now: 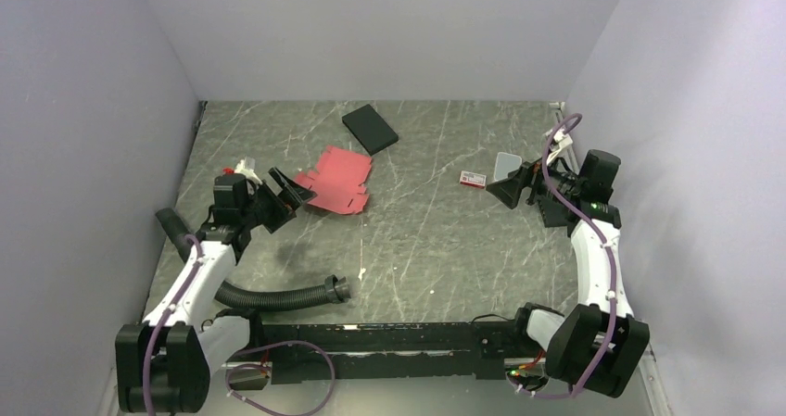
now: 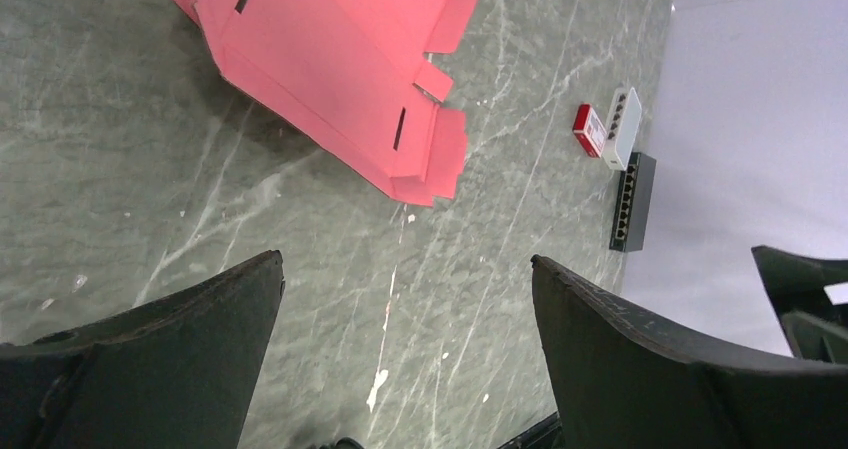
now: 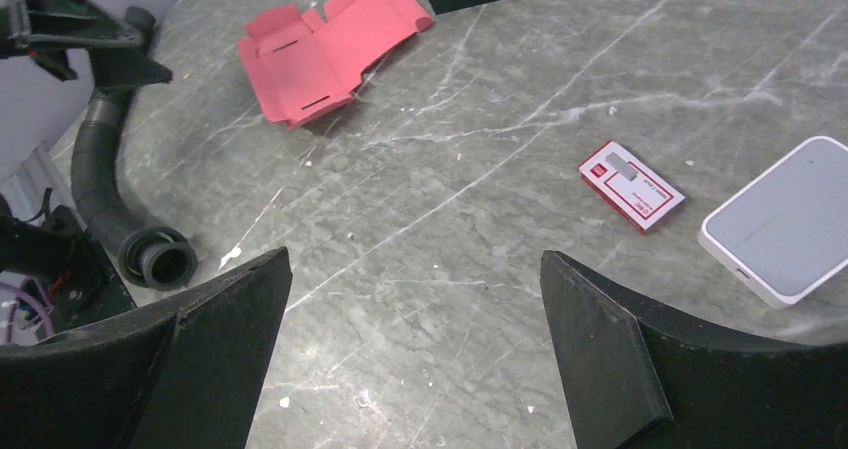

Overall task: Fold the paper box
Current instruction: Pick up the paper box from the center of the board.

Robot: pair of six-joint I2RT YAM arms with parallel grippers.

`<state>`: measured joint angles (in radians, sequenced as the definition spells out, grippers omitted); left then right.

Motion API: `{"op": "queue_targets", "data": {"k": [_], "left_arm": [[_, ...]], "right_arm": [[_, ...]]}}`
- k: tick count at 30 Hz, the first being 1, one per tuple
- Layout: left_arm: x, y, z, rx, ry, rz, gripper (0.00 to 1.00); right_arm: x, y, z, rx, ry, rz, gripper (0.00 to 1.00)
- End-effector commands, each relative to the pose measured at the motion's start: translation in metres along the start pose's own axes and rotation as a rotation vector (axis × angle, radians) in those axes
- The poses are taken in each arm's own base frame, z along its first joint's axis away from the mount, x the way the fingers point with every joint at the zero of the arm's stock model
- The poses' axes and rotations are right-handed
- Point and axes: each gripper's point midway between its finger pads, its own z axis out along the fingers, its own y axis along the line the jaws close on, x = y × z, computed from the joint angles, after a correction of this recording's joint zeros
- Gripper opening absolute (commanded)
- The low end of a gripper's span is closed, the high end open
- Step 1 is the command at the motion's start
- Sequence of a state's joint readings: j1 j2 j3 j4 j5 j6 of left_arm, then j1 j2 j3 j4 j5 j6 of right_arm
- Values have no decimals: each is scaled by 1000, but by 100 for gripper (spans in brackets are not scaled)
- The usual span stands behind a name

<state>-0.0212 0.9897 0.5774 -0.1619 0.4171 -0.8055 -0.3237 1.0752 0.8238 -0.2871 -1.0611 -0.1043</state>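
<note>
The paper box (image 1: pixel 335 180) is a pinkish-red die-cut sheet with slots and flaps, lying unfolded on the grey marbled table, left of centre. In the left wrist view the paper box (image 2: pixel 330 59) fills the upper left, beyond the fingertips. My left gripper (image 1: pixel 289 194) hangs just left of the sheet's near edge, open and apart from it; nothing sits in my left gripper (image 2: pixel 405 260). My right gripper (image 1: pixel 500 191) is at the right side of the table, far from the sheet, open over bare table. The right wrist view shows my right gripper (image 3: pixel 415 256) empty and the paper box (image 3: pixel 325 44) far off.
A black flat box (image 1: pixel 370 129) lies behind the sheet. A tiny red-and-white carton (image 1: pixel 472 179) and a white flat device (image 1: pixel 506 166) lie just beside my right gripper. A black corrugated hose (image 1: pixel 278 297) curves along the front left. Walls close three sides.
</note>
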Motion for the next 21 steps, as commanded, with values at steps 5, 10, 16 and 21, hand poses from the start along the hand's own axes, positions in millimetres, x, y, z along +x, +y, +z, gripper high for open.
{"op": "queue_targets", "data": {"k": [5, 10, 16, 21], "left_arm": [[-13, 5, 41, 26, -53, -148, 99], [-8, 23, 63, -113, -22, -195, 91], [-5, 38, 79, -194, -12, -237, 81], [-9, 38, 89, -203, -22, -251, 70]], "right_arm": [[-2, 11, 3, -85, -9, -72, 100], [-1, 11, 4, -92, -7, -71, 100], [1, 13, 6, -101, -4, -77, 100], [1, 15, 6, -108, -2, -79, 100]]}}
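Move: Ahead and to the right of the left hand, the red paper box's middle lies about 15 cm forward, 6 cm right and 12 cm below. The black box stands roughly 28 cm ahead and 15 cm right of that hand; the hose's open end lies some 17 cm back and 9 cm right. From the right hand, the paper box is about 38 cm left, 15 cm ahead and 20 cm lower. Dropping about 8 cm and reaching some 5 cm forward, the left hand comes down towards the near left edge of the paper box, most of the sinking done early on. Its wrist tips the fingers about 15 degrees farther down and swings them some 10 degrees counter-clockwise, while the wide-open fingers close by roughly a quarter, their tips now close to the card's edge. ##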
